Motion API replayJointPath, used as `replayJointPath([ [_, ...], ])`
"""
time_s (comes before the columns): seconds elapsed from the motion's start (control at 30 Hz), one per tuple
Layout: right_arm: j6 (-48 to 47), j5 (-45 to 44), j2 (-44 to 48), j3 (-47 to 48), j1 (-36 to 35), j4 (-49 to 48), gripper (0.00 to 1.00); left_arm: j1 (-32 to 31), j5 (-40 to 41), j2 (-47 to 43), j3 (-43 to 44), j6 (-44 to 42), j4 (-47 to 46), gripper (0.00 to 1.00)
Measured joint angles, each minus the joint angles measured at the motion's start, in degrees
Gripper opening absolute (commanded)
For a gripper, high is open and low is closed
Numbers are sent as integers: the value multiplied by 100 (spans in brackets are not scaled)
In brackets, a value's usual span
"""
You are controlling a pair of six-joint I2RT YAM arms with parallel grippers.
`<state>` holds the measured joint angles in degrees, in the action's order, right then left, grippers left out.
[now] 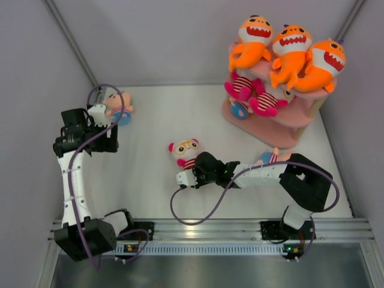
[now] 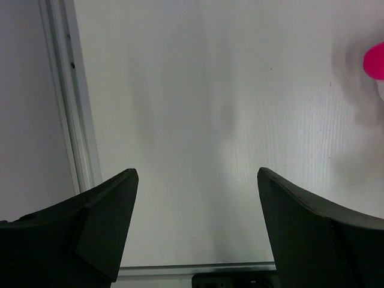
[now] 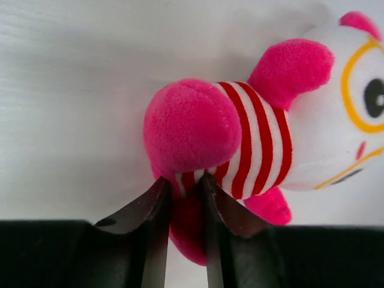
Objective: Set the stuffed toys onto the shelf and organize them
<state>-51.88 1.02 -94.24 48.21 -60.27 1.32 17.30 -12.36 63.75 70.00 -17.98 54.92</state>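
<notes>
The pink shelf [image 1: 282, 137] stands at the back right. Three orange sharks [image 1: 291, 48] lie on its top board, two striped dolls [image 1: 258, 96] on the middle board, and a blue toy [image 1: 240, 110] lower down. A white-faced doll in red-striped clothes [image 1: 186, 151] lies mid-table. My right gripper [image 1: 193, 170] is shut on its lower body, and the right wrist view shows the gripper [image 3: 185, 179] pinching the doll [image 3: 252, 138] between its legs. A pink-faced doll with a blue body [image 1: 119, 108] lies at the far left. My left gripper [image 1: 107, 143] is beside it, and the left wrist view shows the gripper [image 2: 197, 171] open and empty.
Another small toy [image 1: 268, 158] lies partly hidden behind the right arm, in front of the shelf. Grey walls close in the left, back and right sides. A metal rail [image 1: 210, 228] runs along the near edge. A pink blur [image 2: 375, 60] shows at the left wrist view's right edge.
</notes>
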Motion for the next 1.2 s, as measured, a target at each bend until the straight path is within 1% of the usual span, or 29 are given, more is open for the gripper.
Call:
replayJointPath([
  [0.03,35,-74,-103,118,9,-11,11,0,0,33,0,0,-2,86],
  [0.13,197,-140,-278,452,17,2,0,0,2,94,0,0,0,86],
  [0.37,702,-46,-219,942,17,533,0,0,-2,140,-15,-22,0,86],
  [0.5,1064,-118,225,1108,17,1165,0,0,-2,149,-17,-33,0,86],
  [0.6,1318,-372,584,1502,17,2035,0,-2,-22,157,-17,-46,0,86],
  [0.67,1449,-540,791,1945,17,2833,0,-2,-44,179,-17,-50,-2,86],
  [0.83,1829,-1069,988,3652,17,5233,0,-11,-136,271,-17,-63,0,86],
  [0.9,2013,-1305,1045,4153,17,5941,0,-11,-170,278,-15,-66,0,86],
  [0.97,2190,-1530,1165,4419,17,6454,0,-11,-195,278,-15,-66,0,86],
  [1.07,2483,-1805,1434,4487,22,6990,0,-11,-232,278,-15,-83,0,86],
  [1.2,2806,-2284,1672,4461,83,7326,0,-11,-267,278,-15,-120,0,86],
])
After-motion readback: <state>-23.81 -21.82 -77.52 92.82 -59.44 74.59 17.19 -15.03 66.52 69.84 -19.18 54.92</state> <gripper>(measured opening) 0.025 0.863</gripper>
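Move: The pink-and-white panda toy lies at my right fingertips: its middle is about 4 cm ahead and level with them, its legs between my half-open fingers. The blue-trousered pig toy lies some 29 cm to the right and 2 cm farther out than my fingers. The nearer striped toy on the middle shelf is about 24 cm right, 16 cm ahead and 17 cm up. From my left hand, the panda lies about 28 cm right, straight across, and 19 cm down. I shut my right fingers fully on the panda toy's leg end, edging a couple of centimetres left and forward as I do so. Then I lift it about 23 cm and, keeping the pinch, carry it some 17 cm right towards the shelf, drawing back slightly and turning my wrist about 35 degrees clockwise. ##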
